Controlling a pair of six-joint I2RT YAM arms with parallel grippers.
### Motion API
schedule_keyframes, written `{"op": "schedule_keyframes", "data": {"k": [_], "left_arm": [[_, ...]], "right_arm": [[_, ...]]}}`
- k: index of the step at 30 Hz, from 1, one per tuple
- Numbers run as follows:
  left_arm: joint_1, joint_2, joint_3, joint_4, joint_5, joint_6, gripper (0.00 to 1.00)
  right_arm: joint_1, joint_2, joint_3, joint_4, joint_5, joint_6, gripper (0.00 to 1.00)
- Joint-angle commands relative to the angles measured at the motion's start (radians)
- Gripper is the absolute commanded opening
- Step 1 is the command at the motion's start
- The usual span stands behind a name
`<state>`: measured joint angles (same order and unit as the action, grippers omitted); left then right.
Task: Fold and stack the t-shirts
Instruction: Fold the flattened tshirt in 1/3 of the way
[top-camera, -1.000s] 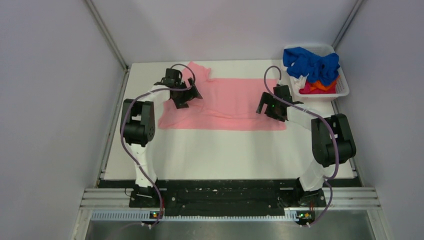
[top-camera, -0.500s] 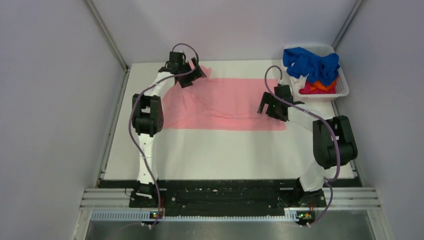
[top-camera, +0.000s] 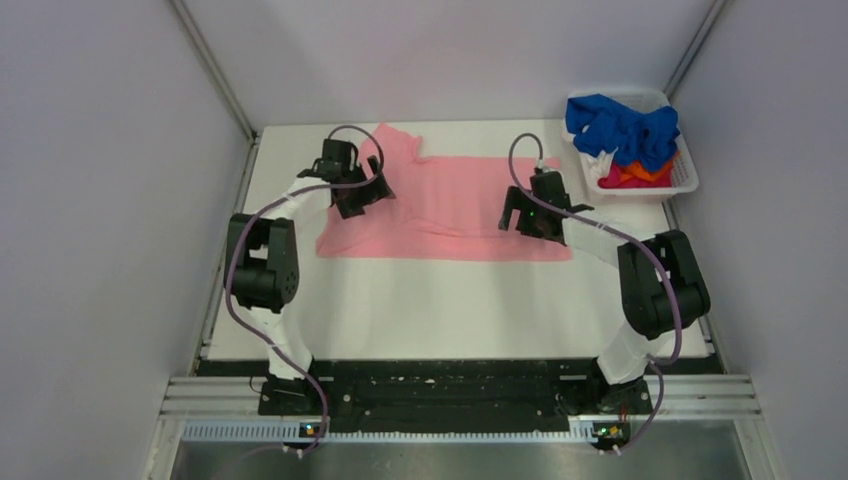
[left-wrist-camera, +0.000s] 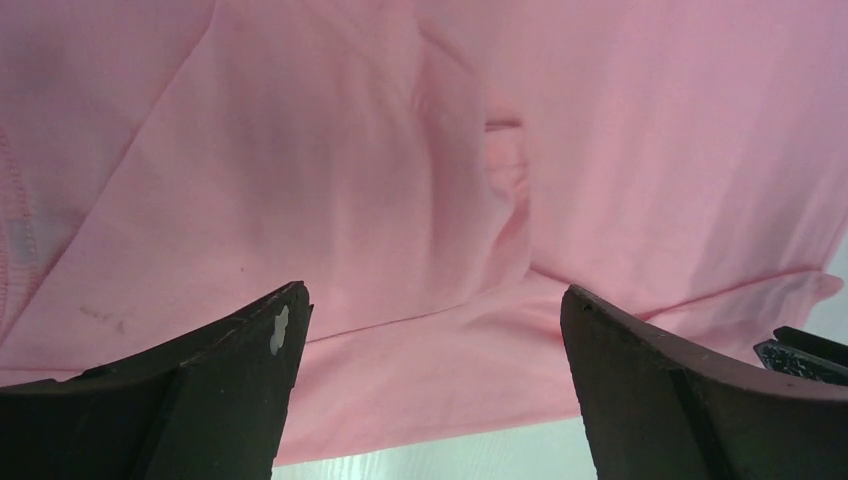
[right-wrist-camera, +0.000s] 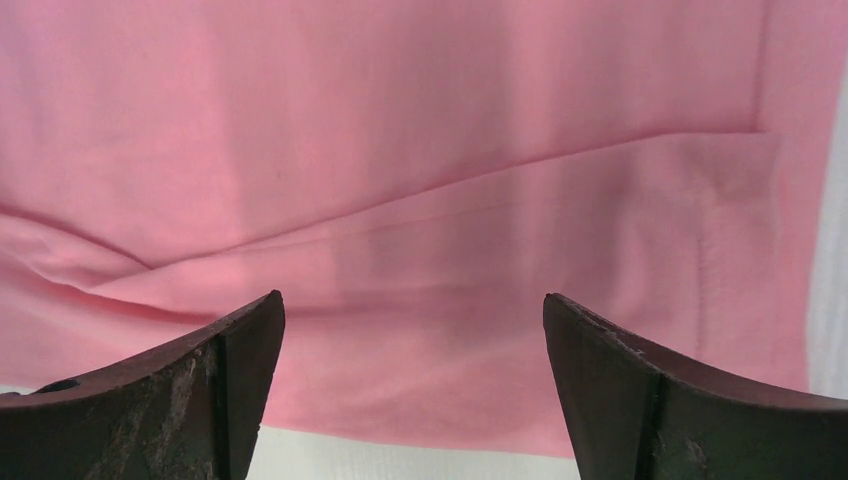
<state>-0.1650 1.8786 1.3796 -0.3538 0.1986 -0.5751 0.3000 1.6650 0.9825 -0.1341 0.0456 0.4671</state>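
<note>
A salmon-pink t-shirt (top-camera: 450, 205) lies spread flat across the far half of the table, one sleeve pointing to the far left. Over its left part hovers my left gripper (top-camera: 358, 192), open, with only pink cloth (left-wrist-camera: 400, 150) and a strip of table showing between its fingers (left-wrist-camera: 432, 292). My right gripper (top-camera: 520, 213) hangs over the shirt's right part, also open (right-wrist-camera: 412, 296), above a long fold crease (right-wrist-camera: 400, 130) near the shirt's front edge. Neither gripper holds any cloth. More t-shirts, royal blue (top-camera: 625, 125) and orange-red (top-camera: 635, 175), are heaped in the basket.
A white plastic basket (top-camera: 690, 182) stands at the far right corner of the white table (top-camera: 450, 300). Grey walls close in the left, right and far sides. The arm bases sit on a black rail (top-camera: 450, 385) at the near edge.
My left gripper swung out to the far sleeve and came back over the shirt's left part. The right gripper shifted slightly left and farther onto the shirt. Both stayed open.
</note>
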Motion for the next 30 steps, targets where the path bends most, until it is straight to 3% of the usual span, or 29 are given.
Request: {"op": "schedule_keyframes", "data": {"k": [1,7,12,18,25,30], "left_arm": [[0.015,0.056,-0.024,-0.02,-0.025,-0.024,0.99],[0.021,-0.049,-0.266,0.019,-0.055,-0.061,0.99],[0.019,-0.256,-0.585,0.07,-0.075,-0.114,0.99],[0.013,-0.571,-0.861,0.033,-0.107,-0.187,0.99],[0.004,-0.842,-1.006,-0.027,-0.087,-0.232,0.99],[0.001,-0.996,-1.019,-0.108,-0.115,-0.24,0.99]], "right_arm": [[0.051,0.042,0.021,0.01,0.067,0.017,0.99],[0.064,-0.012,-0.15,0.014,0.056,0.094,0.99],[0.126,-0.16,-0.315,-0.023,0.071,0.15,0.99],[0.246,-0.418,-0.5,-0.148,0.084,0.3,0.99],[0.296,-0.714,-0.657,-0.26,-0.02,0.48,0.99],[0.3,-0.882,-0.662,-0.337,-0.03,0.485,0.99]]}}
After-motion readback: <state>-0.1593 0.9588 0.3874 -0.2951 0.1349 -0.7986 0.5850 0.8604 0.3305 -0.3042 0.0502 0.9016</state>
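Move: The t-shirt lies flat beneath both open hands: the cloth the left will press is about 5 cm below and 2 cm back, 1 cm left, with its near hem some 9 cm back, straight behind, and the far sleeve roughly 18 cm ahead, 5 cm right. The right's patch is about 3 cm down, 1 cm back and 1 cm left; the hem is some 6 cm straight back, the clothes basket about 20 cm ahead, 28 cm right. Both hands come down with fingers spread wide, press the open tips onto the t-shirt and drag the cloth straight back towards the table's near edge, a little over 20 cm each, gathering speed and then slowing. The left drifts about 4 cm left as it pulls and turns slightly counter-clockwise; the right rolls its left side up some 15 degrees late in the pull. ##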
